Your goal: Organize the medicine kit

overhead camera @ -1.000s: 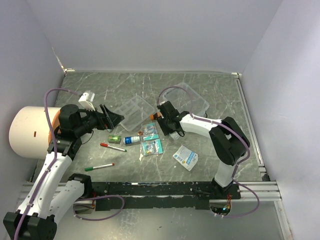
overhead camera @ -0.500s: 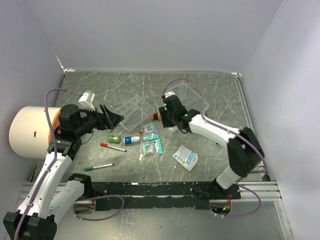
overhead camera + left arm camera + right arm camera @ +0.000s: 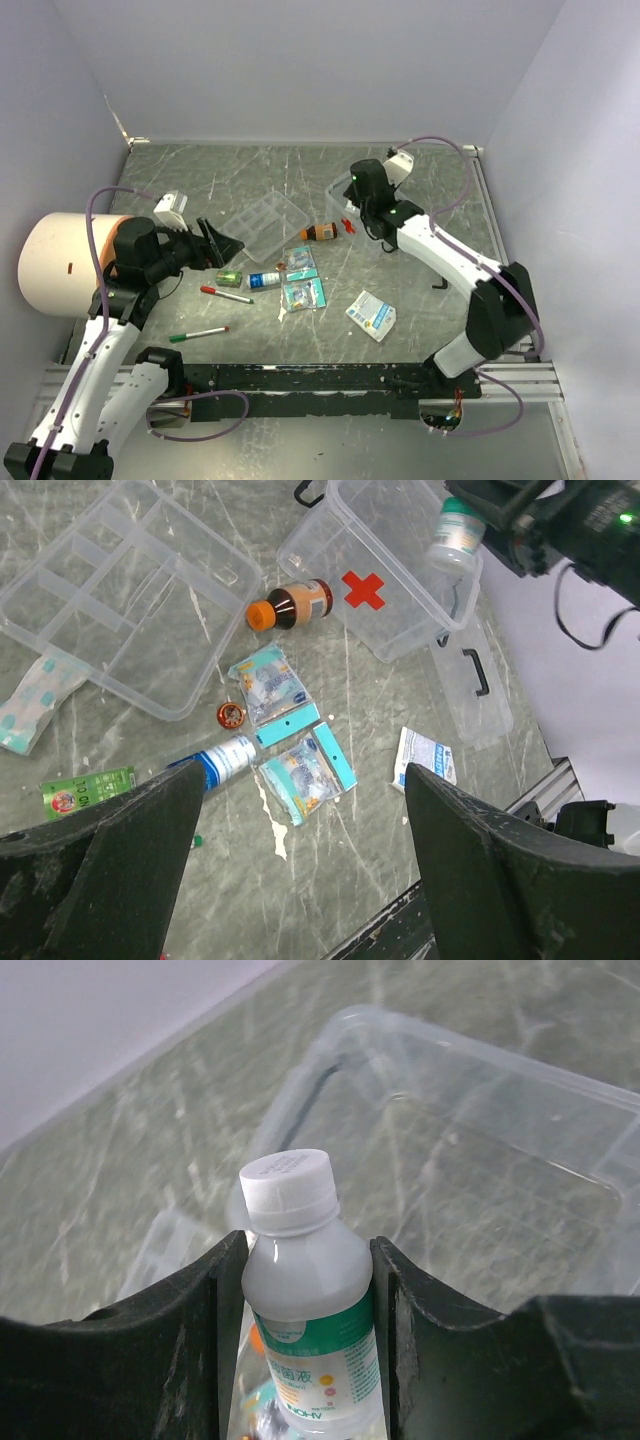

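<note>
My right gripper (image 3: pixel 308 1260) is shut on a white bottle (image 3: pixel 305 1300) with a green label and white cap. It holds the bottle upright above the clear kit box (image 3: pixel 480 1150). In the top view that gripper (image 3: pixel 362 190) is at the box's (image 3: pixel 385 205) left rim. The left wrist view shows the bottle (image 3: pixel 455 535) over the red-cross box (image 3: pixel 380 590). My left gripper (image 3: pixel 222 243) is open and empty above the table, left of the clear compartment tray (image 3: pixel 262 222).
A brown bottle with an orange cap (image 3: pixel 320 232), sachets (image 3: pixel 303 292), a blue-white tube (image 3: pixel 263 280), a green packet (image 3: pixel 229 277), a red pen (image 3: pixel 226 294), a green pen (image 3: pixel 198 334) and a white-blue packet (image 3: pixel 371 314) lie on the table. A white cylinder (image 3: pixel 60 265) stands at the left.
My right gripper has risen and moved back and to the right with the white bottle, from beside the sachets to over the kit box. The left arm shifted slightly.
</note>
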Controlling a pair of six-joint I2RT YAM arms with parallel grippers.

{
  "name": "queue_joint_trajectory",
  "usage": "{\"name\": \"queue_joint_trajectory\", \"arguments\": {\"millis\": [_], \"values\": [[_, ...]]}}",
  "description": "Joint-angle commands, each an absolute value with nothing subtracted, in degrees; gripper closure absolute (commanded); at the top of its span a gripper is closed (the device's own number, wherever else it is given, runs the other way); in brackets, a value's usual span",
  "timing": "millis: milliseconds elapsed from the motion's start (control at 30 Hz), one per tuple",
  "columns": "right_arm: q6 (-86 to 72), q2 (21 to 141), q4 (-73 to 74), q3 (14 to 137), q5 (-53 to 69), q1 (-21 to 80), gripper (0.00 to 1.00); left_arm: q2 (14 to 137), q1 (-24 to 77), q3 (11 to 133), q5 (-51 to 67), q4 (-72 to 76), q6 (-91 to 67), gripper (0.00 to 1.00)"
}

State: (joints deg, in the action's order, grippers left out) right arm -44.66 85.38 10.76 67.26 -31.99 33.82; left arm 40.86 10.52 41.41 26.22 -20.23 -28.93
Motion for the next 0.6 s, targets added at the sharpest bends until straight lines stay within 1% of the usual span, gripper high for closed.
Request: {"name": "queue_joint_trajectory", "arguments": {"millis": [0,100,267,433,567], "values": [[-59.4,90.7,18.6,71.0,-42.2,31.3,0.67,39.2,11.3,41.2,24.2,-22.6,-28.3,0.08],[-64.5,90.9,24.7,71.3,-45.6,30.7,0.67,39.6,11.4,41.4,23.6,-22.6,-28.0,0.08],[-65.8,89.6,30.0,68.9,-44.0,28.6,0.66,40.4,11.6,41.5,23.6,-23.0,-27.7,0.08],[-58.4,87.1,31.0,65.9,-37.4,21.9,0.66,40.6,11.9,41.5,23.2,-23.1,-27.7,0.08],[-54.1,85.2,33.4,65.2,-38.3,20.1,0.66,41.0,11.9,41.5,23.3,-23.0,-27.7,0.08]]}}
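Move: The clear kit box with the red cross, where the held white-and-green bottle is going, has its middle about 6 cm ahead and 6 cm right of the right hand, some 17 cm below. The brown bottle lies 7 cm left, level with that hand; the clear lid is about 19 cm right and 8 cm back, both some 20 cm below. From the left hand the box is about 21 cm ahead, 34 cm right and 19 cm below. The white-and-green bottle, still pinched in the right hand, is carried about 12 cm right and lowered some 8 cm, from over the kit box's left part down into its right end. After a slight forward start the hand eases back a little, turning clockwise about 25 degrees and tipping its fingers further down; the bottle or fingers seem to push the box along by its right wall. ##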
